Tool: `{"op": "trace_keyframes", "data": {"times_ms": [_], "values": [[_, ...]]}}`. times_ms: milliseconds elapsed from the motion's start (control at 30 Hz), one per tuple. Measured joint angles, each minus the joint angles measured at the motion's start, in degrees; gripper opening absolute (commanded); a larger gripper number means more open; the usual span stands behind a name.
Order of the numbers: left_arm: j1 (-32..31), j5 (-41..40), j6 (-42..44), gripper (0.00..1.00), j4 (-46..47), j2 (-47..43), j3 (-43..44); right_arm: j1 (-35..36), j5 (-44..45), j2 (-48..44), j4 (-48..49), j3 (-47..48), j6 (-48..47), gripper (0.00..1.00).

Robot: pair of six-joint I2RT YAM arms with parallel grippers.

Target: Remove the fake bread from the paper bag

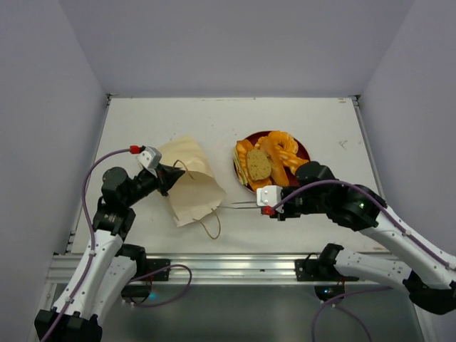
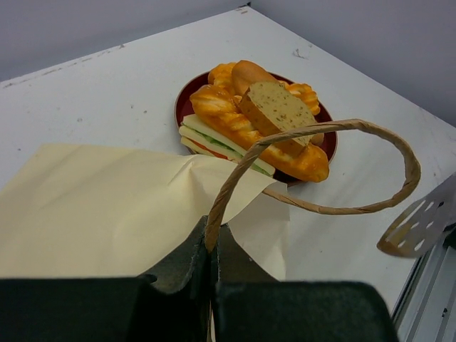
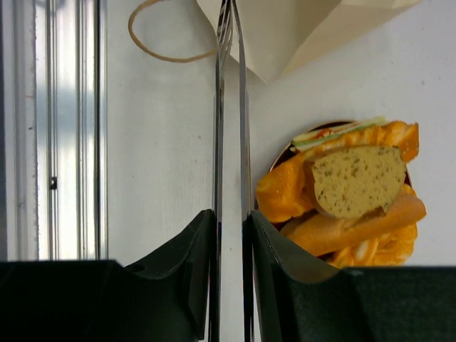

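Observation:
The paper bag (image 1: 191,182) is held up over the table, left of centre. My left gripper (image 1: 169,178) is shut on one of its twisted loop handles (image 2: 342,128), pinched between the jaws of that gripper (image 2: 210,246). The fake bread (image 1: 271,160) is piled on a red plate (image 1: 304,151): a braided loaf, a sandwich and a brown slice (image 2: 274,107). My right gripper (image 1: 269,206) is shut on thin metal tongs (image 3: 219,107). The tongs point left and their tips reach the bag's near corner (image 3: 306,28). Nothing is between the tong tips.
The bag's second handle (image 1: 211,226) hangs loose over the table near the front edge. An aluminium rail (image 1: 235,267) runs along that edge. Grey walls close in the table on three sides.

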Motion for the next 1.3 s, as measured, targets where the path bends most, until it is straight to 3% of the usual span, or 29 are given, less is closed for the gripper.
{"op": "trace_keyframes", "data": {"times_ms": [200, 433, 800, 1300], "values": [[-0.02, 0.37, -0.90, 0.03, 1.20, 0.20, -0.87, 13.49, 7.80, 8.39, 6.84, 0.13, 2.23, 0.29], [-0.02, 0.24, -1.79, 0.03, 1.05, -1.40, -1.70, 24.35, 25.51, 22.27, 19.34, 0.11, 3.15, 0.27], [-0.02, -1.70, -3.34, 0.03, -3.72, -8.70, -2.82, 28.65, 43.30, 37.44, 39.17, -1.25, -2.49, 0.27], [-0.02, -4.11, -5.86, 0.03, -7.02, -12.15, -2.84, 31.91, 50.90, 48.19, 48.54, -1.22, -7.65, 0.31]]}}
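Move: From the right gripper, holding the tongs, the paper bag's open mouth lies about 20 cm to the left, 8 cm ahead and some 15 below. The bag's loose lower handle is roughly 16 left, 1 ahead and 21 below; the red plate of bread sits about 22 ahead, 3 to the right and 20 below. The left gripper has the bag's upper lip pinched; the mouth's middle is about 4 back, 4 right and 12 below that hand. Sweep the right gripper about 20 cm left and 11 cm down towards the bag mouth, easing forward over the later part, and swing the fingers from leftward to forward-left so the still-gripped tongs run head first into the bag. Keep the left fingers shut on the upper lip and draw that hand back about 3 cm. ##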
